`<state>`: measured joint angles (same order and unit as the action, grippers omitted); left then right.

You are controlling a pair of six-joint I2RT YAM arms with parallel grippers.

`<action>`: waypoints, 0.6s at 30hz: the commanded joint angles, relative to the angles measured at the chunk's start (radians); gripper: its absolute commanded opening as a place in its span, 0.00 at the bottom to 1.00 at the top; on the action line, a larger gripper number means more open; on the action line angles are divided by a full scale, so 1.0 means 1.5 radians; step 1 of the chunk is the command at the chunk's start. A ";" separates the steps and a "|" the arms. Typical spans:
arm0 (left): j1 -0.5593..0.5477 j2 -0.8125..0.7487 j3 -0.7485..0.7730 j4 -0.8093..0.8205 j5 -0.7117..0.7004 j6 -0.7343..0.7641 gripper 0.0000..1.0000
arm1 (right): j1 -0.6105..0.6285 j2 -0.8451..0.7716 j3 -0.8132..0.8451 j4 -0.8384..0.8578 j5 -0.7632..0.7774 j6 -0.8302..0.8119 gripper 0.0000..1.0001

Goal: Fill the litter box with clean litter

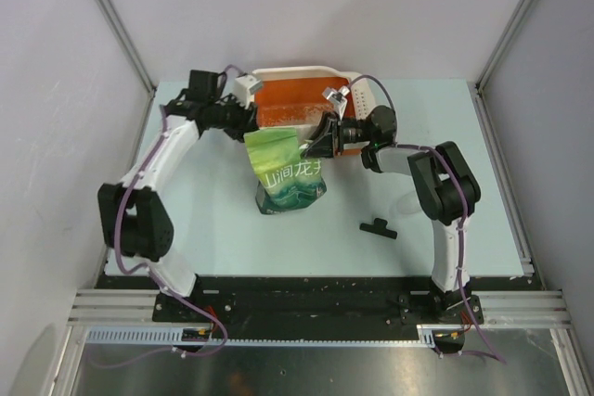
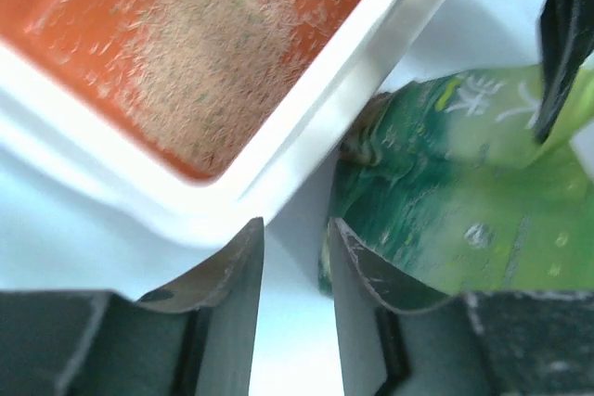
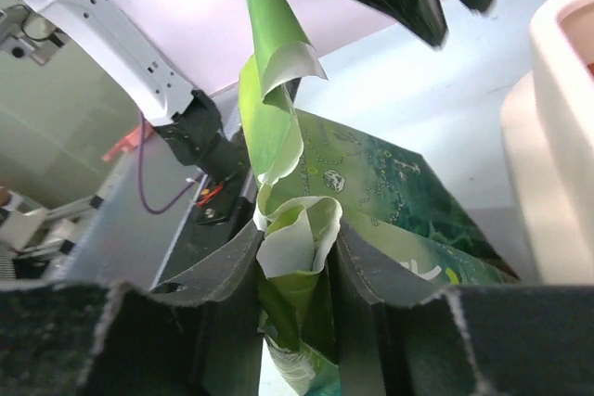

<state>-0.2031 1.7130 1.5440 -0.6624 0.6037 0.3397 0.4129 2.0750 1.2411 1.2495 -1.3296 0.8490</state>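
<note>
The litter box [image 1: 299, 74], orange inside with a cream rim, stands at the back of the table. Pale clean litter [image 2: 223, 62] covers part of its floor. A green pouch [image 1: 289, 173] with white characters stands tilted just in front of the box. My right gripper [image 3: 299, 234] is shut on the pouch's crumpled top edge [image 3: 295, 248]. It reaches in from the right [image 1: 318, 141]. My left gripper [image 2: 295, 229] is open with only table showing between its fingers. It hovers at the box's near left corner [image 1: 252, 122], beside the pouch [image 2: 445, 192].
A small black T-shaped piece [image 1: 378, 227] lies on the table to the right of the pouch. The box rim [image 2: 306, 127] runs close above my left fingers. Enclosure walls stand to the left, the right and behind.
</note>
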 commanded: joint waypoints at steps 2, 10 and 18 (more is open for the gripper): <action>0.072 -0.127 -0.081 -0.033 -0.033 0.051 0.43 | 0.014 0.004 0.005 0.182 -0.019 0.114 0.30; 0.106 -0.305 -0.206 -0.066 -0.024 0.059 0.61 | 0.009 -0.049 0.006 -0.014 0.032 -0.032 0.00; 0.111 -0.365 -0.235 -0.090 0.129 0.051 0.69 | 0.005 -0.150 0.033 -0.470 0.105 -0.373 0.00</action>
<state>-0.0456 1.1679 1.2022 -0.7811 0.6193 0.4126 0.4282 1.9453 1.2400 0.7380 -1.2228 0.4717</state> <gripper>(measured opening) 0.674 0.020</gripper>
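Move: The litter bag stands upright, its middle about 6 cm left of the right hand, 3 cm back and 9 cm lower, with a corner of its mouth already lying between those half-open fingers. The litter box's middle is some 13 cm ahead of that hand and 14 cm below, the black clip roughly 17 cm right, 16 cm back and 20 cm down. From the empty left hand, the bag's middle lies about 10 cm right, 8 cm back and 9 cm lower. The bag's gathered mouth edge is pinched by the right hand, which stays within about 1 cm of its place and shuts its fingers on the film. Meanwhile the empty left hand draws away from the bag and box, first leftward, then mostly back and rising, some 14 cm in all, its fingers opening much wider. ##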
